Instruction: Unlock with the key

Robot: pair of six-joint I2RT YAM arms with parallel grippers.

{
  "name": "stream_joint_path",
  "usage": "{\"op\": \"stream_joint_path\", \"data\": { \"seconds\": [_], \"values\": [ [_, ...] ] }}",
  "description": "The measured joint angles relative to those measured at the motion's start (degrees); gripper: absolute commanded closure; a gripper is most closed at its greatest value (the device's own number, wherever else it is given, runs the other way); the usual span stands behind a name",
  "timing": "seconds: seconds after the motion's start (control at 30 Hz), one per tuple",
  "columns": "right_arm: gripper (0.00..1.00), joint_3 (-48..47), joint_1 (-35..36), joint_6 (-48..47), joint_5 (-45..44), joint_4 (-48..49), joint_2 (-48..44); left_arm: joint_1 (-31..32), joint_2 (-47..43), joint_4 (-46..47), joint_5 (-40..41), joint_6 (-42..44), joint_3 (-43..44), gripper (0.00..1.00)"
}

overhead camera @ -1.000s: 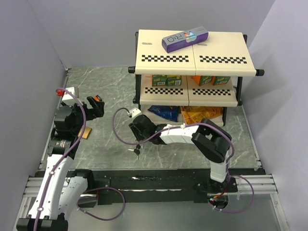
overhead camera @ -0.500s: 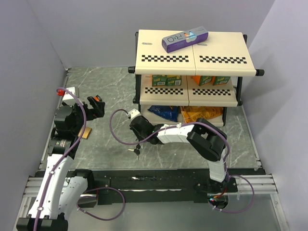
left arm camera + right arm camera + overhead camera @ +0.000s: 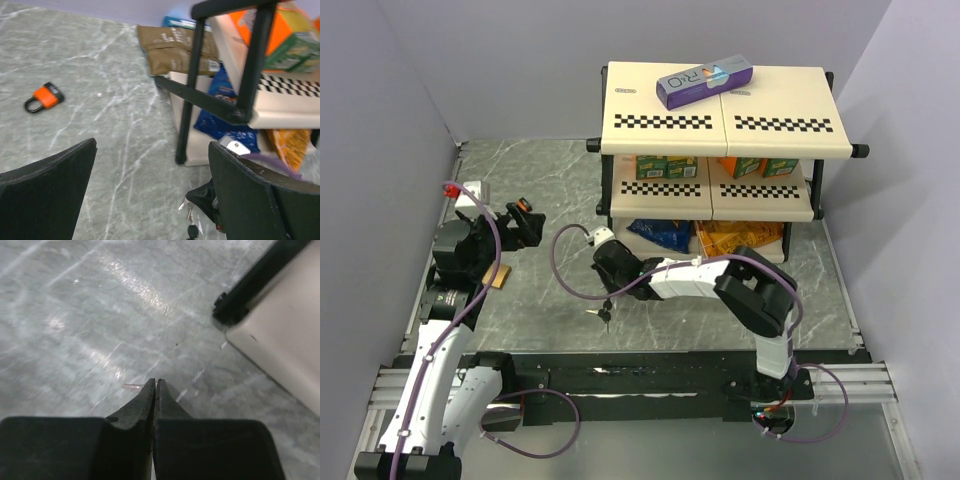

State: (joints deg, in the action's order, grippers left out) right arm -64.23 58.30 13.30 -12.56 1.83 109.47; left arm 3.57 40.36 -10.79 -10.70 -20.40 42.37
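Observation:
My right gripper (image 3: 608, 298) is low over the marble floor in front of the shelf, its jaws pressed together (image 3: 156, 381). It is shut on the key (image 3: 183, 203), whose thin silver blade pokes out beside the tips (image 3: 132, 386). A second small key with a black head (image 3: 192, 230) lies on the floor just beside it, seen as a small dark bunch (image 3: 603, 316) from above. The orange-and-black padlock (image 3: 45, 97) lies on the floor away to the left. My left gripper (image 3: 528, 225) hovers at the left, wide open (image 3: 151, 145) and holding nothing.
A three-level cream shelf (image 3: 720, 120) with a black frame leg (image 3: 192, 100) stands at the back, with a purple box (image 3: 705, 80) on top and snack packs below. A brown pouch (image 3: 175, 45) lies by the leg. A small brown card (image 3: 498, 276) lies near the left arm.
The right gripper's jaws have closed from half open to fully shut at the keys. The left gripper has shifted slightly to the right, still open.

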Motion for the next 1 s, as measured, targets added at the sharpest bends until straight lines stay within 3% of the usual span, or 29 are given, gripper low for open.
{"op": "stream_joint_path", "data": {
  "seconds": [0.4,0.7,1.0],
  "values": [
    [1.00,2.84,0.00,6.08,2.40,-2.75,-18.47,0.42,-0.02,6.84,-20.41,-0.04,-2.21,0.01],
    [1.00,3.85,-0.02,10.95,4.15,-5.05,-31.45,4.83,-0.02,14.01,-38.05,-0.55,-3.78,0.01],
    [1.00,6.01,-0.20,16.04,9.14,-2.45,-42.29,10.97,1.84,17.14,-43.54,-0.92,-4.26,0.01]
  ]
}}
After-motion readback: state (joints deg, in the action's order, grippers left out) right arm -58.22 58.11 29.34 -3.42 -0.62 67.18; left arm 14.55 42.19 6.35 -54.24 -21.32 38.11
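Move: The small silver keys are already in the right hand's shut fingertips, with the open left gripper about 16 cm to its left, 2 ahead and 25 above. The black-headed keys lie some 6 cm behind the right hand, the rack's near leg about 9 cm ahead and 1 right, and the brass padlock about 26 left, 4 ahead. From the left hand, the silver keys are about 16 cm right, 2 back, 25 below. Right hand lifts the still-pinched silver keys some 27 cm; open left swings right and back, turning clockwise towards them. ##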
